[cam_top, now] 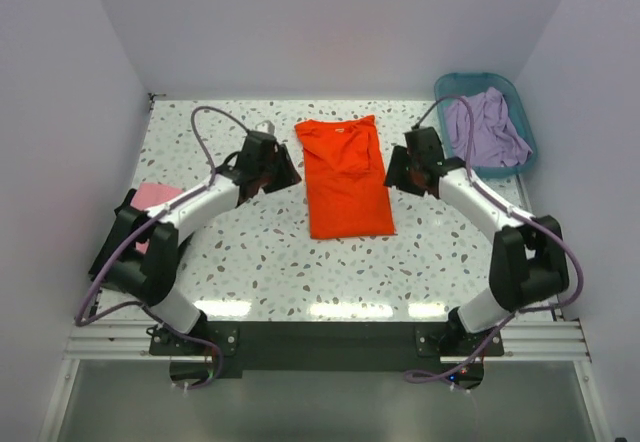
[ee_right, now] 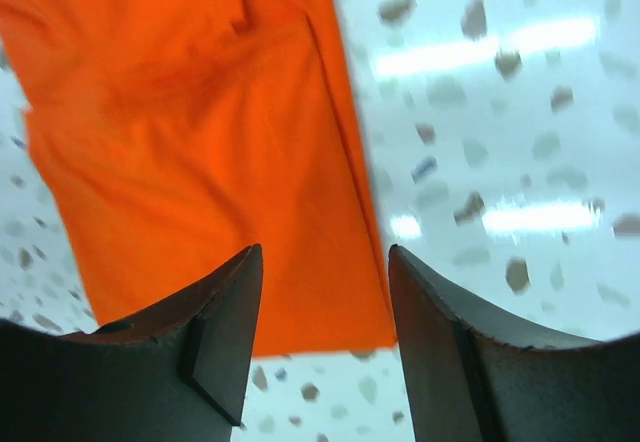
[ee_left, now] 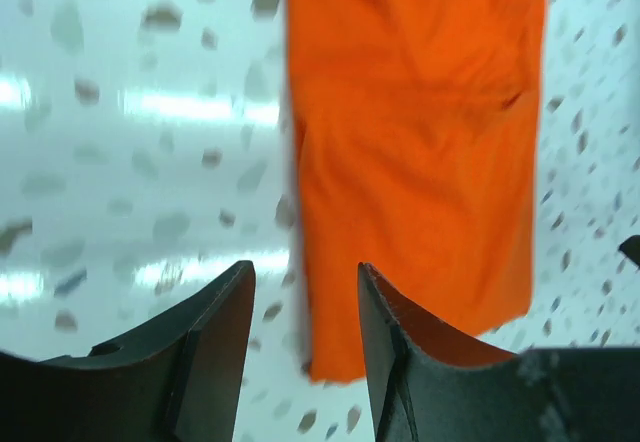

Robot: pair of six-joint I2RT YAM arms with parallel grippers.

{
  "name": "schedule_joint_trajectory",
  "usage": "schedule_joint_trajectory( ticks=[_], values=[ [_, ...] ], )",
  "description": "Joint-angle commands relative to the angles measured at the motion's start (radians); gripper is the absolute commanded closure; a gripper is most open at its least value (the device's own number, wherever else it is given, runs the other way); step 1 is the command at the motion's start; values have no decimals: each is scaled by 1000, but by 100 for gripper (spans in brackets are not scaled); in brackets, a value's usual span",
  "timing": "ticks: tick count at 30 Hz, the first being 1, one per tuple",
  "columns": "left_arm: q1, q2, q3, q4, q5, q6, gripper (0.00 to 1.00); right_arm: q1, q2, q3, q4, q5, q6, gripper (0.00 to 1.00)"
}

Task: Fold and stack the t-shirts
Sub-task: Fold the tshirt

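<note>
An orange t-shirt (cam_top: 345, 177) lies in the middle of the table, folded lengthwise into a long strip, with a small white neck label at its far end. My left gripper (cam_top: 283, 170) hovers just off its left edge, open and empty. My right gripper (cam_top: 397, 174) hovers just off its right edge, also open and empty. The left wrist view shows the orange t-shirt (ee_left: 420, 142) beyond the left gripper (ee_left: 305, 282). In the right wrist view the orange t-shirt (ee_right: 200, 132) lies beyond the right gripper (ee_right: 325, 257). A pink t-shirt (cam_top: 155, 202) lies folded at the table's left edge, partly under my left arm. A lavender t-shirt (cam_top: 485, 130) sits crumpled in the basket.
A teal plastic basket (cam_top: 520, 112) stands at the far right corner of the speckled table (cam_top: 270, 262). White walls close in the table on three sides.
</note>
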Motion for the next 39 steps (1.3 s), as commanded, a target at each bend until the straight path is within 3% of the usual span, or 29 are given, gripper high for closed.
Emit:
schedule_joint_trajectory(
  ticks=[1, 6, 10, 18, 25, 29, 34, 39],
  values=[
    [-55, -76, -195, 42, -1, -63, 50, 26, -112, -172, 20, -21, 27, 42],
    [-138, -97, -386, 186, 90, -144, 51, 80, -174, -352, 84, -37, 85, 39],
    [-166, -74, -442, 321, 133, -184, 51, 90, -182, -410, 126, -18, 113, 39],
    [-180, -34, -430, 318, 116, -196, 52, 90, -143, -427, 188, 5, 147, 41],
    [-195, 23, -402, 263, 78, -213, 63, 90, -100, -418, 221, 13, 156, 44],
    [-210, 41, -391, 242, 55, -218, 68, 92, -99, -424, 222, 16, 158, 52],
    [-217, 48, -362, 205, 32, -224, 84, 90, -93, -426, 219, 16, 150, 67],
    [-217, -9, -318, 78, -31, -192, 94, 92, -112, -411, 167, 26, 118, 97]
  ],
)
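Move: The folded orange t-shirt's near-left corner is about 11 cm back, 5 cm right and 10 cm below the left hand; its cross crease's left end is some 7 cm ahead and 4 cm right of that hand. From the right hand, the near-right corner lies around 9 cm back, 1 cm left and 10 cm down, the crease's right end roughly 9 cm ahead and 3 cm left, the blue bin 25 cm ahead and 29 cm right. The t-shirt's two near corners are pinched at once: both hands swing back towards the robot about 12 cm and down 9 cm, tipping their fingers some 10 degrees steeper. Low over the table, the left then works about 4 cm right onto its corner while the right eases forward 2 cm, and both, half open till then, close on the cloth. ##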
